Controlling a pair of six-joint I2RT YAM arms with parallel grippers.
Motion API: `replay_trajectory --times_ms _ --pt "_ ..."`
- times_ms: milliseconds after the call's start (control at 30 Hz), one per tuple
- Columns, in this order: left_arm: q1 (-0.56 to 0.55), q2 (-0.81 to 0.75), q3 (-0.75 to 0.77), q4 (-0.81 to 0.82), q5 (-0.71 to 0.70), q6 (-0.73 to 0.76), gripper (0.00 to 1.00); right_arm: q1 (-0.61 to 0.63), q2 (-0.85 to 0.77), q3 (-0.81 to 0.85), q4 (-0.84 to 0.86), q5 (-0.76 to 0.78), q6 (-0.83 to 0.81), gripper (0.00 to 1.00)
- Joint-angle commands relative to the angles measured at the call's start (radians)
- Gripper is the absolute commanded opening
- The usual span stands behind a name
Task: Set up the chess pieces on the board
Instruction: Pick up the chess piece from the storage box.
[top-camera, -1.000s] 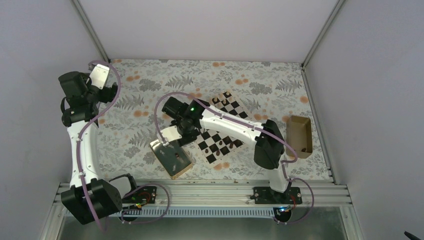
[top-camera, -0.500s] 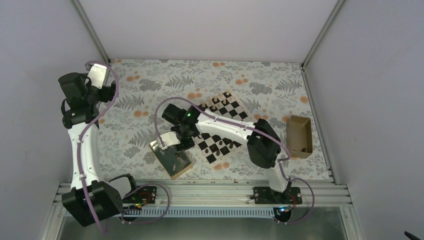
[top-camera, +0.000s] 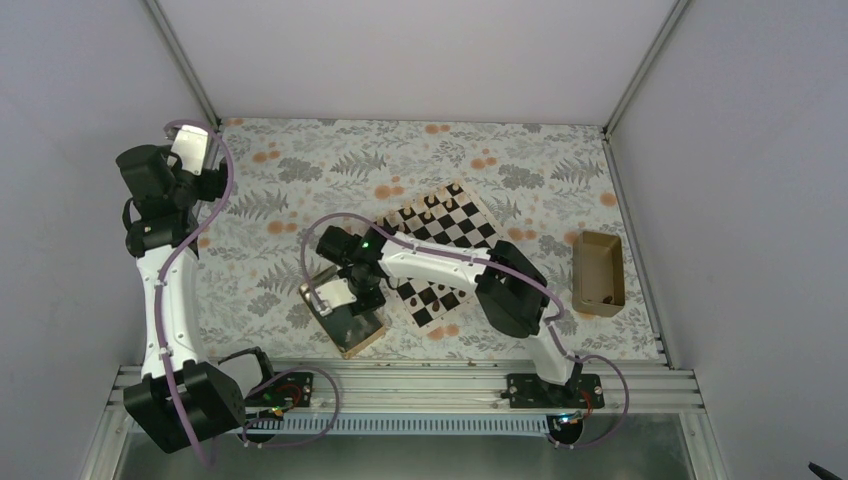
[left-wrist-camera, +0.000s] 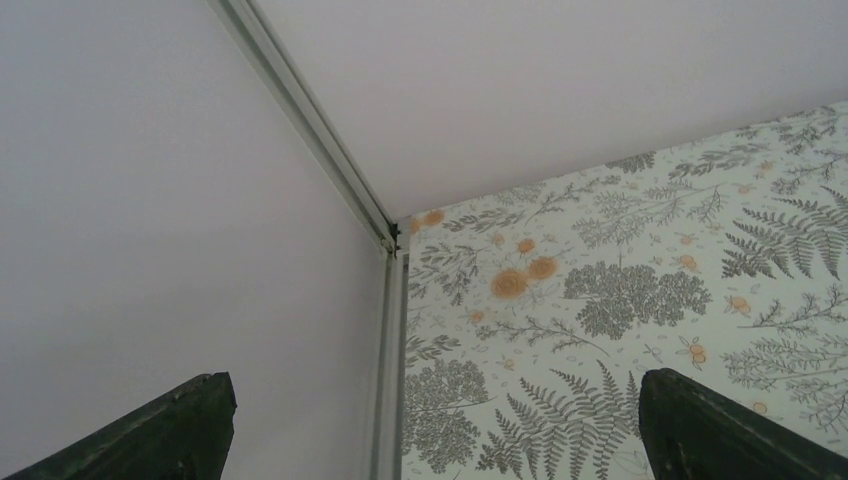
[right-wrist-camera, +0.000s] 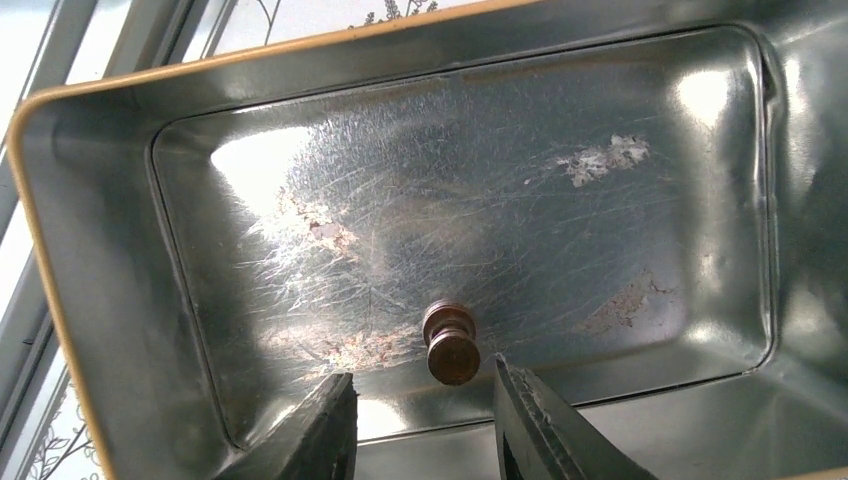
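The board (top-camera: 462, 216) lies at an angle in the middle of the table, with a few small chess pieces (top-camera: 432, 204) along its far rows and others near its front edge. One dark brown chess piece (right-wrist-camera: 450, 346) stands upright on the floor of the shiny gold tray (right-wrist-camera: 450, 170). My right gripper (right-wrist-camera: 422, 378) reaches down into that tray (top-camera: 352, 330), open. The piece sits just beyond the fingertips, nearer the right finger, and is not gripped. My left gripper (left-wrist-camera: 435, 385) is open wide and empty, raised at the far left (top-camera: 192, 150).
A small tan open box (top-camera: 598, 272) stands to the right of the board. The gold tray sits near the table's front edge, left of the board. Grey walls and metal corner posts (left-wrist-camera: 385, 300) enclose the floral table cover.
My right arm has moved down into the gold tray, uncovering more of the board. Its jaws have narrowed. The left arm has hardly moved.
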Motion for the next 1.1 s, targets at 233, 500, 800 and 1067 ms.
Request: replay_trajectory --times_ms 233,500,800,1067 --pt "0.006 -0.029 -0.032 0.057 -0.018 -0.051 1.0 0.027 0.047 -0.021 0.058 0.067 0.017 0.38" --pt "0.006 -0.041 -0.037 0.07 -0.008 -0.068 1.0 0.029 0.063 -0.026 0.072 0.091 0.023 0.3" --pt "0.006 -0.034 -0.04 0.078 0.004 -0.075 1.0 0.031 0.056 0.003 0.037 0.069 0.037 0.06" --pt "0.006 -0.039 -0.032 0.083 0.007 -0.093 1.0 0.031 -0.076 -0.092 0.155 0.104 0.076 0.04"
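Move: The right hand is already inside the metal storage box, half open, with the dark chess piece standing about 4 cm below it and nearly centred between the fingers. The box's middle is roughly 2 cm to the hand's left and 5 cm down; the nearest dark piece on the board stands some 12 cm to the right and 1 cm ahead. From the left hand, the piece to be picked lies about 19 cm back, 30 cm right and 30 cm lower. The right hand sinks about 3 cm almost straight down over the dark chess piece, fingers pointing steeply down and the wrist barely tilting, with the half-open fingers straddling its upper part. Near the bottom they close from both sides and pinch the piece, hold there briefly, and the hand just begins to ease upward again. ##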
